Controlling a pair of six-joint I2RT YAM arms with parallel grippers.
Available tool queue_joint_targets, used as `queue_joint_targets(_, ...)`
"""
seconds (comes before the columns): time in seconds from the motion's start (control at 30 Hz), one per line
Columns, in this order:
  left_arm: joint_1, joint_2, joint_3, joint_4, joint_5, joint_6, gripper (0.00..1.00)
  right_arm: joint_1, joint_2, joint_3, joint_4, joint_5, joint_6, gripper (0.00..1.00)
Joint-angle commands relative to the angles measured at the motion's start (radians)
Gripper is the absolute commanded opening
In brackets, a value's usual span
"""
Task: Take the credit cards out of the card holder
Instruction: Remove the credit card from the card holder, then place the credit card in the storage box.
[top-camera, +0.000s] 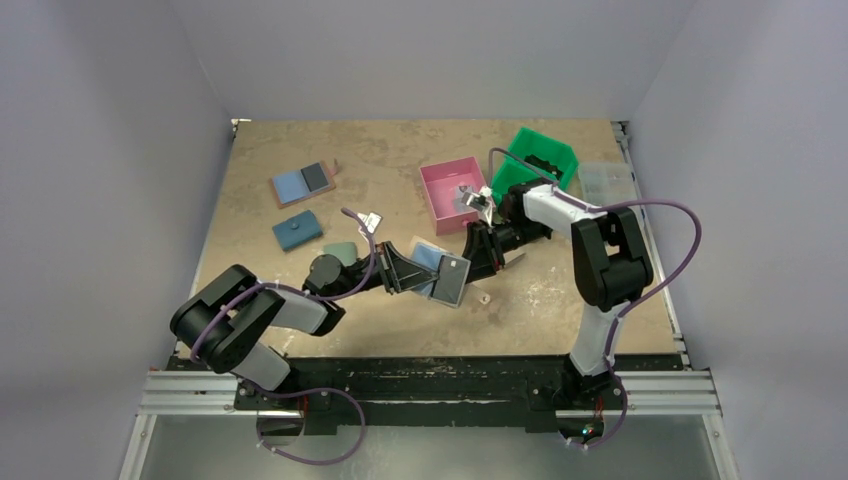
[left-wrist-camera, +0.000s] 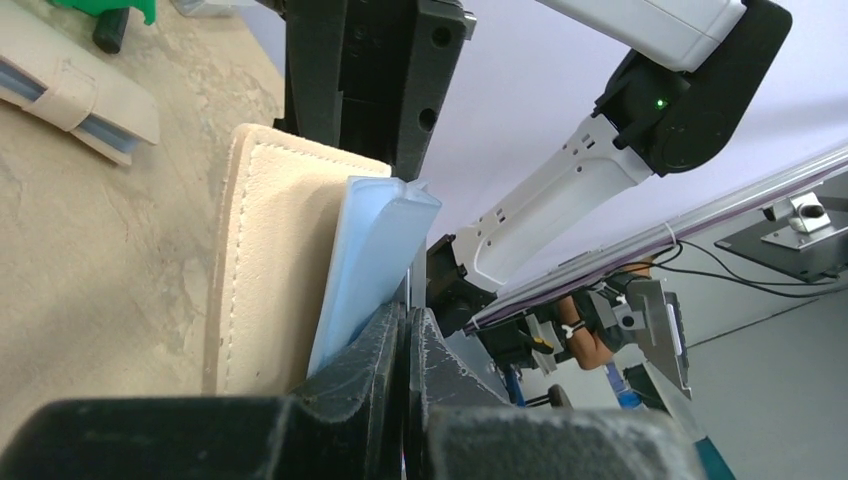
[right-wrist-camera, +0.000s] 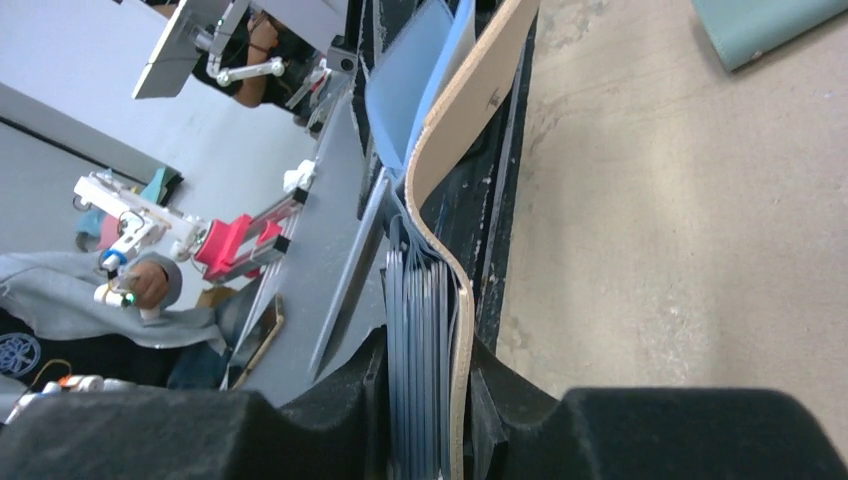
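Observation:
The beige-tan card holder (top-camera: 440, 272) hangs open above the middle of the table, held between both arms. My left gripper (top-camera: 405, 270) is shut on the edge of a dark grey pocket (left-wrist-camera: 375, 250), with the beige outer skin (left-wrist-camera: 270, 260) beside the fingers. My right gripper (right-wrist-camera: 425, 365) is shut on the other side, its jaws pressing the stack of dark grey pockets (right-wrist-camera: 420, 320) against the tan cover (right-wrist-camera: 470, 110). In the left wrist view the right gripper (left-wrist-camera: 370, 70) shows as black blocks above the holder. No credit cards can be told apart from the pockets.
At the back left lies another holder (top-camera: 303, 183) with blue and black panels, and a teal wallet (top-camera: 297, 231) nearer. A pink bin (top-camera: 455, 190), a green bin (top-camera: 540, 160) and a clear box (top-camera: 607, 180) stand at the back right. A tan folded wallet (left-wrist-camera: 70, 90) lies on the table.

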Motion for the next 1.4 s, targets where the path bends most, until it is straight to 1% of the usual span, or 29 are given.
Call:
queue_joint_targets(0.0, 0.034, -0.039, -0.021, 0.095, -0.01, 0.022, 0.0, 0.009, -0.018, 0.033, 0.012, -0.037, -0.024, 0.0)
queue_joint_targets(0.33, 0.108, -0.214, -0.038, -0.257, -0.006, 0.183, 0.0, 0.009, 0.016, 0.035, 0.02, 0.026, -0.026, 0.0)
queue_joint_targets(0.7, 0.165, -0.234, -0.04, -0.276, 0.032, 0.182, 0.0, 0.011, 0.026, 0.034, 0.019, 0.039, -0.025, 0.0)
queue_joint_targets(0.87, 0.18, -0.277, -0.05, -0.378, 0.013, 0.224, 0.0, 0.009, 0.061, 0.039, 0.022, 0.044, -0.022, 0.0)
queue_joint_targets(0.97, 0.18, -0.263, -0.073, -0.359, 0.009, 0.223, 0.0, 0.009, 0.09, 0.038, 0.034, 0.05, -0.004, 0.0)
queue_joint_targets(1.03, 0.18, -0.232, -0.093, -0.298, 0.016, 0.191, 0.0, 0.009, 0.105, 0.028, 0.089, 0.064, 0.069, 0.0)
queue_joint_targets(1.13, 0.18, -0.175, -0.117, -0.2, 0.021, 0.153, 0.0, 0.009, 0.105, -0.011, 0.288, 0.109, 0.276, 0.0)
queue_joint_targets(1.27, 0.181, -0.119, -0.127, -0.155, 0.015, 0.142, 0.0, 0.009, 0.058, -0.095, 0.594, 0.208, 0.599, 0.0)
queue_joint_targets(1.33, 0.182, -0.086, -0.128, -0.133, 0.014, 0.139, 0.0, 0.009, 0.048, -0.129, 0.697, 0.263, 0.708, 0.0)
queue_joint_targets(1.37, 0.182, -0.071, -0.128, -0.117, 0.014, 0.137, 0.0, 0.009, 0.054, -0.135, 0.716, 0.283, 0.735, 0.0)
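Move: The left fingers are already shut on the left edge of the credit card; the card's middle lies about 3 cm right and 1 cm back. The pink box is roughly 16 cm ahead, 4 cm right and 15 cm below, the green card holder some 22 cm left and 2 cm ahead on the table. The right hand, already clamped on the open card holder, has that card 5 cm left, 2 back, and a closed tan holder about 4 ahead, 9 right, 12 below. Still pinching the credit card's edge, the left hand draws it leftwards about 5 cm out of the clear sleeve, drifting 2 cm or so forward and turning some 10 degrees counter-clockwise, then sinks 6 cm late on. The right hand keeps its clamp on the card holder as a counter-hold and lowers about 9 cm, mostly near the end, its left side tipping down. ##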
